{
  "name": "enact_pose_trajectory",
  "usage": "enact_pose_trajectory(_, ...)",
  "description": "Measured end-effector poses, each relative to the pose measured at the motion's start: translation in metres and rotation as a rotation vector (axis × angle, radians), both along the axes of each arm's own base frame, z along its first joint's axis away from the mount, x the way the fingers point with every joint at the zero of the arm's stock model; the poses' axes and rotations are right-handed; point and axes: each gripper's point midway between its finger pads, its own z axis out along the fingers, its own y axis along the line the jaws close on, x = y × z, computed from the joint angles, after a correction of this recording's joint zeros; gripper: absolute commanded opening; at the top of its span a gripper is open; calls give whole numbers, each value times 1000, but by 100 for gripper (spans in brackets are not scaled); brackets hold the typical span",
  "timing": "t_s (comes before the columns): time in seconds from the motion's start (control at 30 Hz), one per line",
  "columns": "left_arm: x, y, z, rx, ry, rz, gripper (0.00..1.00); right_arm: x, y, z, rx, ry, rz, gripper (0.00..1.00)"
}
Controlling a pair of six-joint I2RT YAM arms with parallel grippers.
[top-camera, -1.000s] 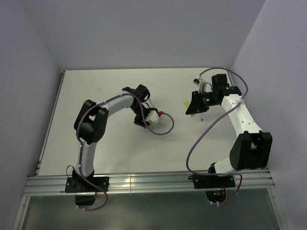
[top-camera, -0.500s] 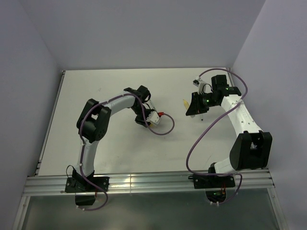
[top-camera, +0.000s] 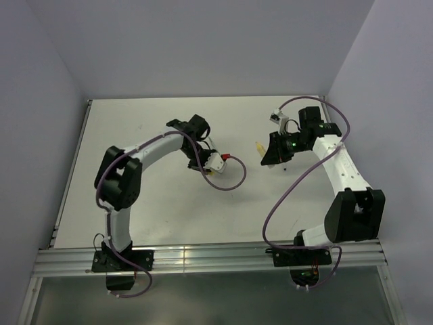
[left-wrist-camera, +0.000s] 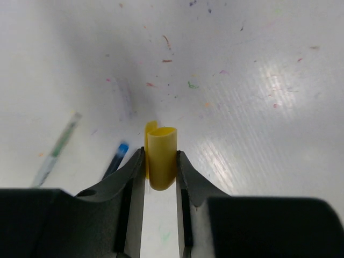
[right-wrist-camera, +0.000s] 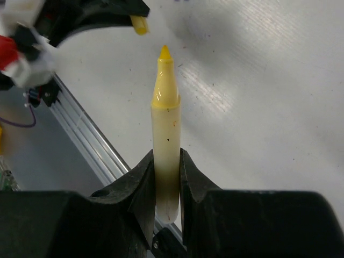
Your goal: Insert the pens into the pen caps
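In the left wrist view a bright yellow pen cap (left-wrist-camera: 161,153) stands between the fingers of my left gripper (left-wrist-camera: 160,154), which is shut on it, both pads touching its sides. A dark blue pen (left-wrist-camera: 115,159) lies on the table just left of the fingers. My right gripper (right-wrist-camera: 167,154) is shut on a pale yellow-white pen (right-wrist-camera: 166,123), its yellow tip pointing away from the wrist. From above, the left gripper (top-camera: 210,169) and the right gripper (top-camera: 269,154) face each other over mid-table, apart. The pale pen cap is the one in my left gripper.
A thin pale greenish stick (left-wrist-camera: 56,146) lies on the table left of the blue pen. A purple cable (top-camera: 233,179) loops beside the left wrist. The table's metal front rail (right-wrist-camera: 86,131) runs below the right gripper's pen. Walls enclose the white table (top-camera: 149,196).
The left jaws have narrowed onto the yellow cap while the left arm's elbow swung left and its wrist rose a little. The right gripper with its pen has barely moved.
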Motion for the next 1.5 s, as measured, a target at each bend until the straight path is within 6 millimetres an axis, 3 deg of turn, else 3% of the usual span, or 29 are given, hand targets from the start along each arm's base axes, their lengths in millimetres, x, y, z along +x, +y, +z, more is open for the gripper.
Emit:
enact_pose_trajectory(0.1, -7, 3, 44, -42, -38, 28, 0, -10, 3, 4, -11, -30, 58, 0)
enact_pose_trajectory(0.23, -24, 9, 103, -117, -67, 64, 0, -33, 24, 9, -40, -83, 200, 0)
enact_pose_trajectory(0.37, -41, 14, 138, -171, -52, 89, 0, -58, 48, 6, -83, -110, 358, 0)
enact_pose_trajectory(0.53, -51, 15, 149, -178, -2, 110, 0, -81, 67, 4, -120, -110, 485, 0)
enact_pose_trajectory(0.67, -49, 10, 155, -200, 10, 162, 0, -84, 80, 10, -96, -103, 522, 0)
enact_pose_trajectory(0.8, -44, 12, 149, -264, -94, 260, 0, -88, 91, 14, -23, -48, 532, 0)
enact_pose_trajectory(0.9, -50, 25, 150, -345, -232, 309, 0, -92, 102, 24, 62, -8, 544, 0)
enact_pose_trajectory(1.17, -49, 53, 195, -730, -818, 373, 0, -92, 136, 81, 361, 51, 601, 0)
enact_pose_trajectory(1.37, -42, 61, 191, -802, -1163, 345, 0, -87, 151, 99, 498, 145, 626, 0)
enact_pose_trajectory(1.5, -38, 69, 228, -868, -1381, 357, 0, -90, 157, 101, 516, 184, 638, 0)
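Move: The yellow pen, upright-ish in the right hand's grip, lies about 18 cm to the right of the left hand, level with it fore and aft and some 13 cm higher. The blue pen is on the table 6 cm ahead, 3 cm left and 5 cm below the left hand; the green-white pen 11 cm ahead, 1 cm right. From the right hand, the yellow cap in the left fingers is 20 cm left, 3 cm ahead, 12 cm below; a finished pen lies 9 cm ahead, 7 cm right, 17 cm below. The yellow cap, still pinched in the left fingers, goes up about 23 cm in two stages, drifting back and then left, while the wrist swings over 90 degrees from pointing down to pointing right and forward. The yellow pen, still gripped, comes to meet it: the right hand goes back and left first, then left and up, turning counter-clockwise with its fingers levelling out. ##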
